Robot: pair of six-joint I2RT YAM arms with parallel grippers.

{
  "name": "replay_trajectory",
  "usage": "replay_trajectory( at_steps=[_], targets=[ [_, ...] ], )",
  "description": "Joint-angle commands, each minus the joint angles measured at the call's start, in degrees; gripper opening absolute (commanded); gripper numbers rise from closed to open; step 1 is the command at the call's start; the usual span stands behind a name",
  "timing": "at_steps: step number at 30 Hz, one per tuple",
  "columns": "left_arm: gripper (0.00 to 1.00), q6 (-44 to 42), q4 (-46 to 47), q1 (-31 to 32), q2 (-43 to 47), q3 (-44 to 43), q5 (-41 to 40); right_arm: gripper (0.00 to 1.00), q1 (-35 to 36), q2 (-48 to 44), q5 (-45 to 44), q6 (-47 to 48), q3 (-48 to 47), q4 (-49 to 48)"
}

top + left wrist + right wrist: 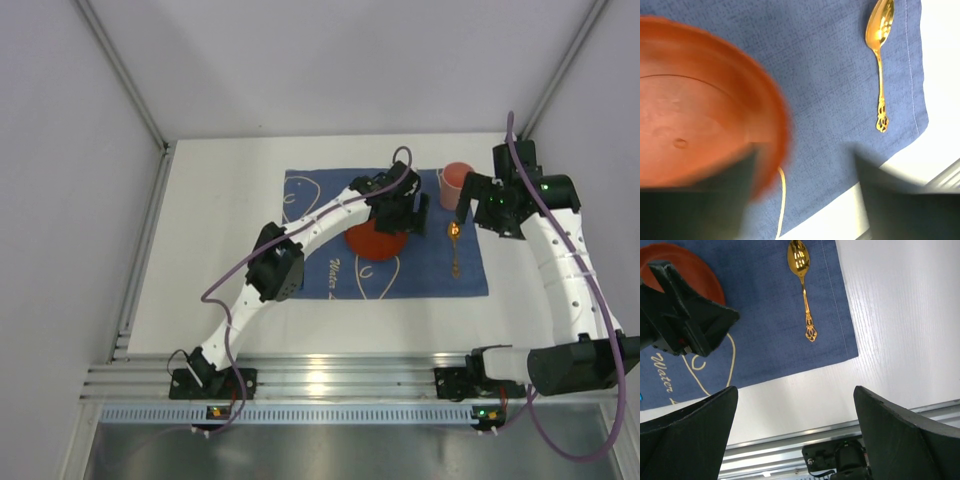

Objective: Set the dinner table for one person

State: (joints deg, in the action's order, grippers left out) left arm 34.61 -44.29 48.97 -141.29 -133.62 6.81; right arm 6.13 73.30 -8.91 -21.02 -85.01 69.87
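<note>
A red plate [372, 243] lies on the dark blue mat [310, 265] in the middle of the dinner table [220, 250]. My left gripper [405, 222] hovers low over the plate's right rim. In the left wrist view the plate [695, 110] is blurred, its rim beside the left finger [700, 205]. The left gripper [807, 200] is open, with the plate's rim and mat between the fingers. A gold spoon [454, 245] lies on the mat's right side, also seen as the spoon [879, 65] and the spoon [802, 280]. My right gripper [795, 435] is open and empty above the white table [890, 340].
A pink cup [457, 180] stands at the mat's far right corner, close to my right gripper [468, 205]. The silver rail [790, 445] runs along the near edge. Grey walls close in the left, back and right of the table.
</note>
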Motion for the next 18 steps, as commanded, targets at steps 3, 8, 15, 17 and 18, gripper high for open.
replay_trajectory(
  at_steps=[3,8,15,17,18],
  targets=[
    [0.98,2.4,3.7,-0.3,2.6,-0.5,1.6,1.0,-0.1,-1.8,1.3,0.5,1.1,-1.7],
    [0.99,1.3,3.1,-1.2,10.0,-1.8,-1.0,1.0,0.5,-3.1,4.8,1.3,-0.8,-3.8],
    [0.99,-6.2,3.6,-3.6,32.8,12.8,-20.4,1.0,3.7,-10.1,13.6,2.0,-6.8,-11.3],
    [0.99,-8.5,9.7,-3.6,44.9,23.5,-31.8,1.0,4.4,-16.8,14.8,2.3,-1.0,-16.3],
    [0.99,-11.6,13.5,-4.1,49.1,36.8,-34.6,1.0,4.3,-19.7,13.3,0.6,2.2,-21.1]
  ],
)
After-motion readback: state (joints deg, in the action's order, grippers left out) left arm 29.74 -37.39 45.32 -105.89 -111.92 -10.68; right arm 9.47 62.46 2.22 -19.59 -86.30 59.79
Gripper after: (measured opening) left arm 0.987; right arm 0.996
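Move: The plate I have just set on the mat has its middle about 7 cm left of my left hand, 2 cm ahead and 2 cm below; its right, near rim lies between my half-open fingers. The spoon is some 12 cm to that hand's right, level with it, and the cup roughly 12 cm right and 11 cm ahead. From my right hand the plate is about 26 cm left, 12 cm ahead and 19 cm below. I spread my left fingers from half open to fully open around the plate's rim, hold nearly still a moment, then lift fast, some 20 cm up and 12 cm left, clear of the plate, the fingers tipping up about 25 degrees towards forward. My right hand, open and empty, rises about 8 cm and drifts 5 cm left, its fingers tipping up too. ##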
